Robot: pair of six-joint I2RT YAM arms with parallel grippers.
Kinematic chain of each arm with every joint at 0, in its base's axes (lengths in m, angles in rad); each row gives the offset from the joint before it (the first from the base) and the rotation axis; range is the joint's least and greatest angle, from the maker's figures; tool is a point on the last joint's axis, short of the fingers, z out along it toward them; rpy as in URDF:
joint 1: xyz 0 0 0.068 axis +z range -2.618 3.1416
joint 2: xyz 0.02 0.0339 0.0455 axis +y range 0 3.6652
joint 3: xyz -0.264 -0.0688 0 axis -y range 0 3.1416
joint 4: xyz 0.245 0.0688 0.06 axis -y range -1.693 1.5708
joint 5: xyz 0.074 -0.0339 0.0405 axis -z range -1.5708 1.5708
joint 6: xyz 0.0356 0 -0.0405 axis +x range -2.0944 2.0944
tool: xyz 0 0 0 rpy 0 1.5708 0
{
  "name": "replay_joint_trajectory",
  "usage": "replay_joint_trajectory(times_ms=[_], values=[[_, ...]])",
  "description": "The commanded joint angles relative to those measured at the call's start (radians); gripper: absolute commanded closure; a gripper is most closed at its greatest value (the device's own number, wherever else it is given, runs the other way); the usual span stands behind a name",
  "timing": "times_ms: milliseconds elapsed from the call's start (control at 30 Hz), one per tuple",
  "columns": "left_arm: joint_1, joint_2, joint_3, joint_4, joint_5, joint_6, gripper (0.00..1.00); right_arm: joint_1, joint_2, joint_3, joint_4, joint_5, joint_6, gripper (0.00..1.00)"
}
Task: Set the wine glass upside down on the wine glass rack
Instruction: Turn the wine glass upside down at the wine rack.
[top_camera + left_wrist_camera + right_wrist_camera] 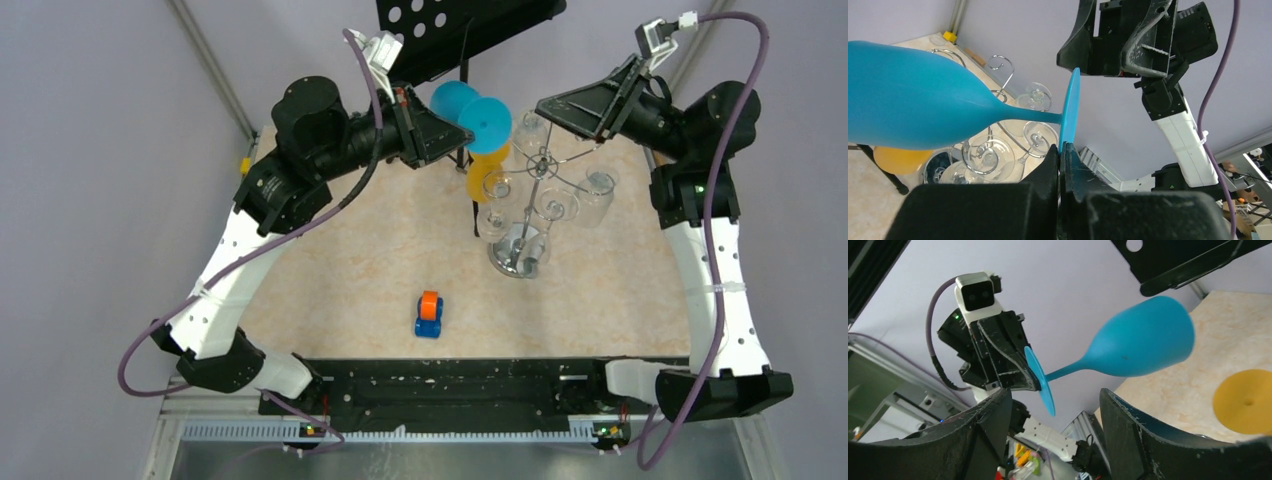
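Observation:
The blue wine glass (487, 122) hangs in the air, tilted, just left of the wine glass rack (541, 162). My left gripper (466, 134) is shut on the rim of its round foot (1069, 107); the bowl (908, 100) points away to the left in the left wrist view. The chrome rack stands on a domed base (518, 255), and several clear glasses hang from its hooks. My right gripper (545, 107) faces the glass from the other side. Its fingers (1055, 396) stand apart with nothing gripped, and the foot's lower edge (1048, 402) shows in the gap between them.
An orange glass (487, 170) hangs upside down on the rack, under the blue one. A small blue and orange toy car (430, 315) lies mid-table. The black music stand (460, 25) rises at the back, its leg (883, 172) close to the rack.

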Motion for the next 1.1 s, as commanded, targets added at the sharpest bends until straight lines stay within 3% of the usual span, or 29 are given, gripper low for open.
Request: replay_joint_trajectory(times_ms=[0, 333, 567, 700, 767, 833, 1067], values=[[0.011, -0.009, -0.006, 0.161, 0.049, -0.068, 1.00, 0.072, 0.027, 0.027, 0.119, -0.014, 0.072, 0.35], [0.034, 0.017, -0.001, 0.207, 0.105, -0.130, 1.00, 0.208, 0.081, 0.051, 0.153, -0.002, 0.084, 0.48], [0.036, 0.013, -0.016, 0.214, 0.103, -0.133, 1.00, 0.242, 0.106, 0.065, 0.180, -0.016, 0.099, 0.74], [0.040, 0.006, -0.030, 0.218, 0.100, -0.128, 1.00, 0.242, 0.107, 0.059, 0.191, -0.012, 0.103, 1.00], [0.042, 0.003, -0.040, 0.220, 0.100, -0.126, 1.00, 0.241, 0.107, 0.057, 0.199, -0.012, 0.104, 1.00], [0.045, -0.003, -0.050, 0.229, 0.108, -0.122, 0.91, 0.242, 0.109, 0.058, 0.205, -0.009, 0.106, 1.00], [0.063, -0.037, -0.116, 0.263, 0.114, -0.112, 0.43, 0.243, 0.130, 0.092, 0.192, -0.020, 0.084, 1.00]])
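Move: The blue wine glass is held by its foot in the left hand, foot upward; the foot's middle lies some 8 cm left of the right hand and 1 cm back, about level, and about 3 cm ahead and 2 cm right of the left hand. Its bowl hangs roughly 5 cm ahead, 13 cm left and 7 cm below the right hand. The yellow glass's foot is about 7 cm left, 2 cm back and 15 cm below; the rack's hub is some 3 cm back, 1 cm right and 15 cm below. The blue glass's foot is handed over: the right hand comes left about 7 cm and slightly back, swinging some 15 degrees counter-clockwise, and its half-open fingers shut on the foot's near edge. The left hand, which first lifts the foot about 2 cm, tipping it slightly, then opens its fingers, lets go and begins to sink. ##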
